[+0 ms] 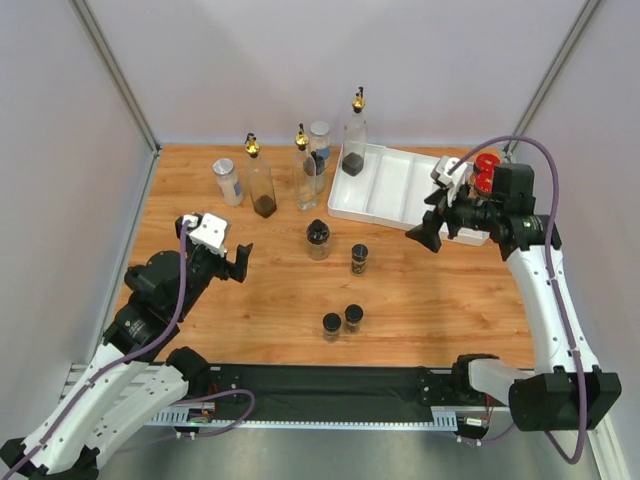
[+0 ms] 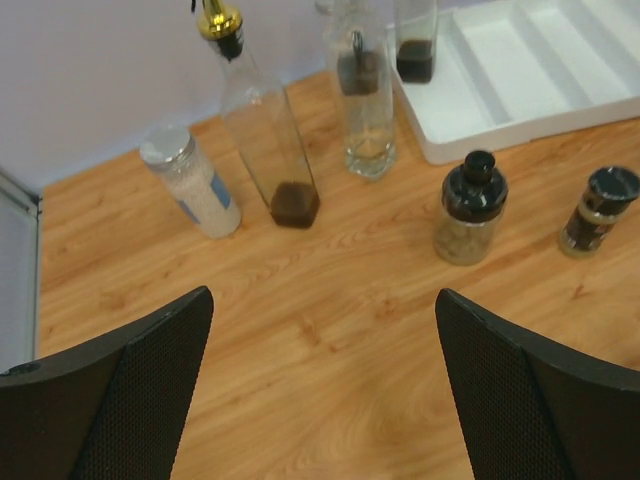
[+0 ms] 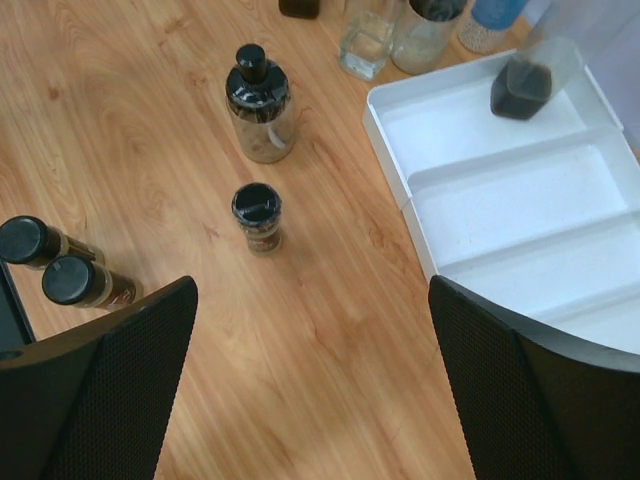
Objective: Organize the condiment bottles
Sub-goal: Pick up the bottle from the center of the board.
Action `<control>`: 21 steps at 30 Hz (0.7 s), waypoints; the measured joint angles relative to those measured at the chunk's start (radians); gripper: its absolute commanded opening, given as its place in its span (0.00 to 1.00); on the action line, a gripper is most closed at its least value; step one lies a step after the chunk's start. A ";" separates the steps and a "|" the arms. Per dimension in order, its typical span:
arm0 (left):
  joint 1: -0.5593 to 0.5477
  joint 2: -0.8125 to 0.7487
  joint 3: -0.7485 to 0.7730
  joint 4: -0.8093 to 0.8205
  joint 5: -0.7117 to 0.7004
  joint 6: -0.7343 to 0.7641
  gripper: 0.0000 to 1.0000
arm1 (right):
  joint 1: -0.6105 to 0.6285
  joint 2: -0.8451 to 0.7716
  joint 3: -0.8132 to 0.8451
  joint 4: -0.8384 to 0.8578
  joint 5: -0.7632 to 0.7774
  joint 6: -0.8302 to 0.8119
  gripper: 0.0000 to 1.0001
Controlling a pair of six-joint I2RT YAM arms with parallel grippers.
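Note:
Condiment bottles stand on the wooden table. At the back are a silver-lidded jar (image 1: 228,180), two tall gold-spouted bottles (image 1: 260,182) (image 1: 303,172) and another silver-lidded jar (image 1: 319,142). A third tall bottle (image 1: 354,142) stands in the white tray (image 1: 400,190), and red-lidded jars (image 1: 487,170) show at the tray's right end. In the middle are a black-capped jar (image 1: 318,238) and a small spice jar (image 1: 359,258); two small jars (image 1: 331,325) (image 1: 353,317) stand nearer. My left gripper (image 2: 322,300) hangs open above bare wood. My right gripper (image 3: 311,290) is open near the tray's front edge.
Grey walls enclose the table on three sides, with metal frame posts (image 1: 115,75) at the back corners. A black rail (image 1: 330,380) with the arm bases runs along the near edge. The right arm partly covers the tray's right end.

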 measured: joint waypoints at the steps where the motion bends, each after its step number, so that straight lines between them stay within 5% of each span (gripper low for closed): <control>1: 0.000 -0.006 -0.016 -0.013 -0.010 0.000 1.00 | 0.022 0.016 0.019 0.000 0.014 -0.005 1.00; 21: 0.000 -0.077 -0.113 -0.069 -0.124 0.005 1.00 | 0.379 0.340 0.311 0.068 0.213 -0.047 1.00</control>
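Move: The black-capped jar at the board's centre is about 23 cm to the right hand's left, some 4 cm farther out and 15 cm below it. The small spice jar is 13 cm left and 1 cm back; the clear bottle stands about 18 cm ahead and 26 cm left. The white tray's middle is about 22 cm straight ahead. From the left hand, the black-capped jar is roughly 11 cm ahead, 21 cm right and 18 cm down. Towards the black-capped jar, the right hand sweeps left about 11 cm and forward some 5 cm with its fingers wide open, rising a couple of centimetres before easing down again and turning roughly 15 degrees, mostly counter-clockwise. The empty left hand sinks about 5 cm and drifts left, out of the way, staying open; neither hand touches anything. ##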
